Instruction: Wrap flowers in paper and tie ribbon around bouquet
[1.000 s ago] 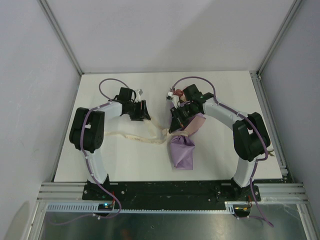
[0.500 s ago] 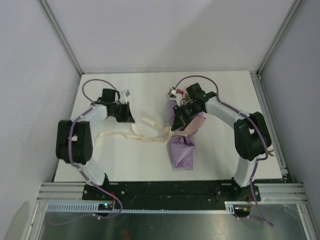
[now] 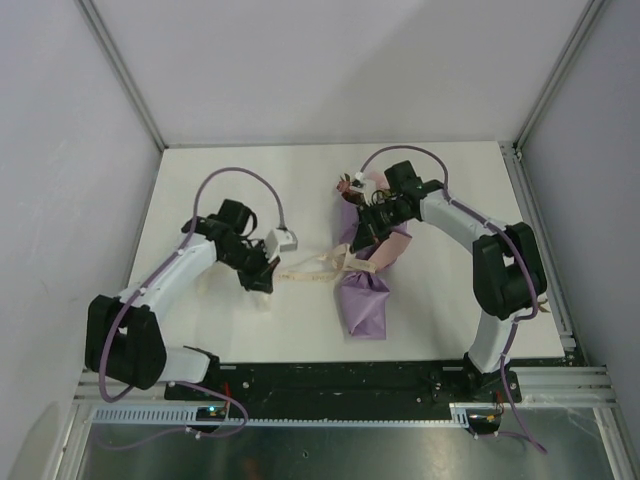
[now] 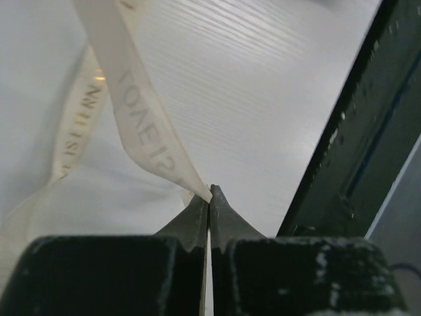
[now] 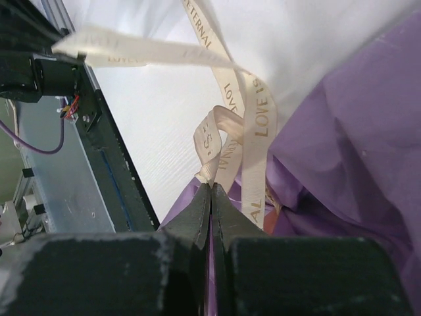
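Observation:
The bouquet [image 3: 362, 300] lies on the white table as a lilac-purple paper cone, pinched at its waist. Pink flowers [image 3: 352, 185] peek out at its far end, partly hidden by my right arm. The cream ribbon [image 3: 318, 268] runs from the waist leftward to my left gripper [image 3: 268, 276]. In the left wrist view that gripper [image 4: 209, 192] is shut on the ribbon [image 4: 141, 118] at its tip. My right gripper [image 3: 363, 240] sits over the waist. In the right wrist view it [image 5: 210, 187] is shut on a ribbon [image 5: 258, 118] loop beside the purple paper [image 5: 358, 131].
The white table [image 3: 450, 300] ends at a black metal rail [image 3: 340, 378] along the near edge. Grey walls enclose the left, far and right sides. A purple cable [image 3: 240, 180] arcs above the left arm.
My left gripper has closed on the ribbon and swung toward the near edge, lifting the ribbon off the table. The right gripper has stayed shut at the waist.

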Tool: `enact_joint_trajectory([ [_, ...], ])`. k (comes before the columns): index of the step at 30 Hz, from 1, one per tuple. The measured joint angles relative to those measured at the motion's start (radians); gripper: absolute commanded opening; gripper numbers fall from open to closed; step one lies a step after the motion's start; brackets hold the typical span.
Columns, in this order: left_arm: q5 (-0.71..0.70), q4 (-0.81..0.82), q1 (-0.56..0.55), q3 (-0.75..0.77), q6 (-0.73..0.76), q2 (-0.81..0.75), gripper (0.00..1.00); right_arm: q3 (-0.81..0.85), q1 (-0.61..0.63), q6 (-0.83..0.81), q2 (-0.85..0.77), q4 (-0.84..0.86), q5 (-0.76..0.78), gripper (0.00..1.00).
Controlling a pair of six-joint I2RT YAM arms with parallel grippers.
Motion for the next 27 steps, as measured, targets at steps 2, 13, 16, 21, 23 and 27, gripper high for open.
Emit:
enact_joint_trajectory([
  [2, -0.024, -0.054, -0.055, -0.012, 0.084, -0.003, 0.00, 0.000, -0.009, 0.000, -0.001, 0.005, -0.001, 0.00],
  [13, -0.064, -0.200, -0.242, 0.045, 0.354, -0.023, 0.00, -0.003, -0.088, -0.002, -0.079, -0.027, -0.023, 0.00],
  [16, -0.064, -0.206, -0.243, 0.089, 0.370, -0.004, 0.00, -0.028, -0.105, -0.018, -0.145, -0.052, -0.023, 0.00],
  [21, -0.064, -0.206, -0.243, 0.111, 0.385, 0.029, 0.00, -0.080, -0.118, -0.047, -0.260, -0.103, -0.023, 0.00],
  [23, -0.063, -0.211, -0.244, 0.117, 0.387, 0.034, 0.00, -0.096, -0.130, -0.061, -0.286, -0.117, -0.021, 0.00],
  [27, -0.056, -0.226, -0.264, 0.169, 0.396, 0.041, 0.00, -0.130, -0.163, -0.071, -0.293, -0.122, -0.013, 0.00],
])
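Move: Both hands already pinch ribbon above the bouquet. From the right hand, the ribbon crossing at the waist lies about 2 cm back, 1 to its left and 8 below; the flower heads are some 14 cm ahead and 3 left, the purple paper's lower flare 12 back and 3 left. From the left hand, the crossing is roughly 17 cm right, 5 ahead and 7 below, the flare 19 right and 4 back. Still pinching ribbon, right hand pulls 7 cm right and up from the crossing; left backs, then eases forward-right. ##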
